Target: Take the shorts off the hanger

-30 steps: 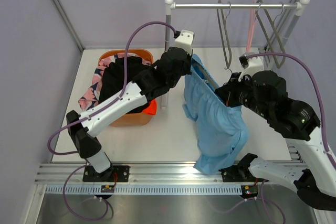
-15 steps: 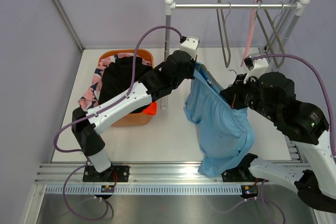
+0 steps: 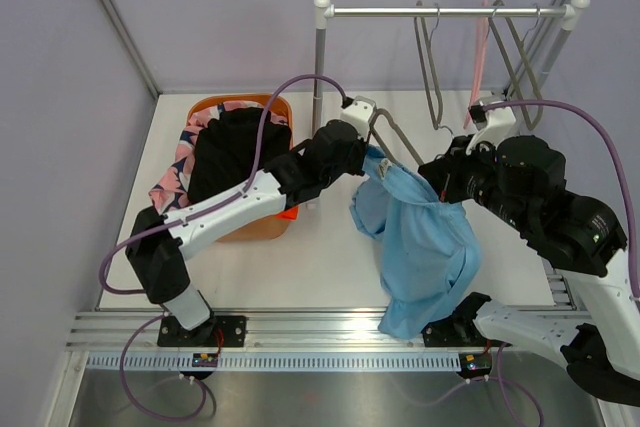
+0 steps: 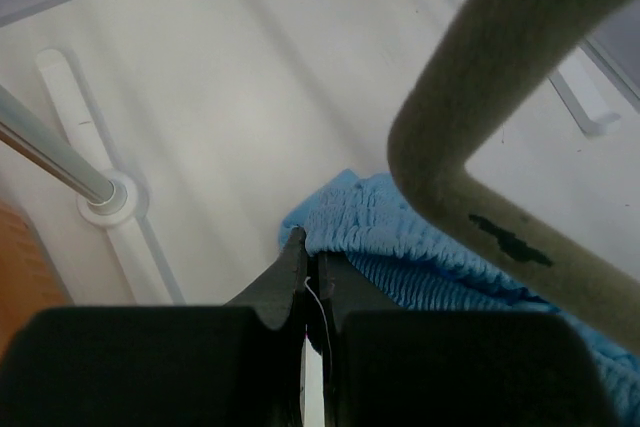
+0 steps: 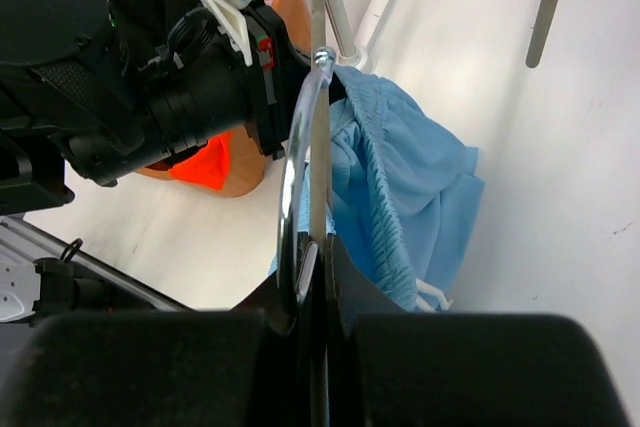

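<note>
The light blue shorts (image 3: 428, 242) hang in mid-air between my arms, partly on a grey hanger (image 3: 396, 143) whose left corner is bare. My left gripper (image 3: 361, 150) is shut on the left end of the shorts' ribbed waistband (image 4: 390, 232), just below the hanger's thick grey arm (image 4: 480, 97). My right gripper (image 3: 438, 183) is shut on the hanger's metal hook (image 5: 300, 167), with the shorts (image 5: 410, 182) draped beyond it. The black shorts (image 3: 232, 147), pink patterned shorts (image 3: 183, 162) and orange shorts (image 3: 288, 210) lie in the orange basket (image 3: 245, 102).
A clothes rack with a metal rail (image 3: 450, 11) stands at the back, with several empty hangers (image 3: 430, 77) on it. Its left pole (image 3: 320, 97) rises just behind my left wrist, and its base (image 4: 105, 199) shows in the left wrist view. The purple walls close in on both sides.
My left gripper has moved down and a little right with the waistband, pulling it off the hanger's left corner, which now stands bare. The shorts have bunched toward the right gripper.
</note>
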Robot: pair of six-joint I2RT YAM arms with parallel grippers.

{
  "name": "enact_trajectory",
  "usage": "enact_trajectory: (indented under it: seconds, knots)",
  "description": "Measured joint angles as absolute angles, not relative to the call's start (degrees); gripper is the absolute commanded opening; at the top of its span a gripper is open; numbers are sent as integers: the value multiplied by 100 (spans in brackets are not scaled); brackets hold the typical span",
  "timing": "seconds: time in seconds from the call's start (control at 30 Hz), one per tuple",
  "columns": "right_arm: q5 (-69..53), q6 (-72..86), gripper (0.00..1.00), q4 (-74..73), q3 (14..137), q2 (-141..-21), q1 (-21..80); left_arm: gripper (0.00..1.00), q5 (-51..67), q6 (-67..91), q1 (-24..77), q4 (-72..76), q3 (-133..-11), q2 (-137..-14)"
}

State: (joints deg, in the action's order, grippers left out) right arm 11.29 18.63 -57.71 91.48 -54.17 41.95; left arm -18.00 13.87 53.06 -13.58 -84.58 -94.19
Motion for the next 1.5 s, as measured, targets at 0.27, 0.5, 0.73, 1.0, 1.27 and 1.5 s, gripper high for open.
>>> enact_trajectory:
  seconds: [0.27,0.5,0.73,1.0,1.27,1.5]
  knots:
    - [1514,1820,0,-5568,9244,-5441,4198,0,-1527,1293,5627,-1055,-7719,-8801]
    - [2344,1728,0,-5223,9338,-5568,4202,0,-322,338,6995,-1710,-8044,-7859]
    - [2961,1673,0,-5183,9741,-6058,4204,0,1007,-482,8274,-2762,-8934,-7408]
    - [3522,1636,0,-5275,10263,-6545,4213,0,1732,-926,8423,-3959,-9885,-7266]
    - [3441,1673,0,-5030,10451,-6519,4219,0,2298,-1114,8423,-4633,-10127,-7242]
    - [3030,1643,0,-4731,10473,-6514,4233,0,2536,-1109,8436,-4722,-9854,-7448]
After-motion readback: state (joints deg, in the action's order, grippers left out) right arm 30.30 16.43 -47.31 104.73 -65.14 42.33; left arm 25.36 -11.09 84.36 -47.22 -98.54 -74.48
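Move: The shorts, one edge of their waistband already pinched in the left fingers, have their middle about 16 cm back, 11 cm right and 6 cm below that hand. The hanger they come off lies some 10 cm back, 7 cm right and 4 cm above it; the basket stands 8 cm farther out, 30 cm left and well below. From the right hand, which holds the hanger's hook, the shorts hang about 20 cm below, 2 cm back and 1 cm right, and an empty hanger hangs 20 cm ahead, 3 cm right, about level. The shorts' waistband, kept pinched in the shut left fingers, is pulled briskly back towards the robot by some 37 cm, away from the hanger's bare end; the left hand climbs on the way, sinks a little at the last and turns clockwise about 80 degrees. The right hand keeps the hook and carries the hanger the other way, up and forward, yawing clockwise and tipping its fingers up. ##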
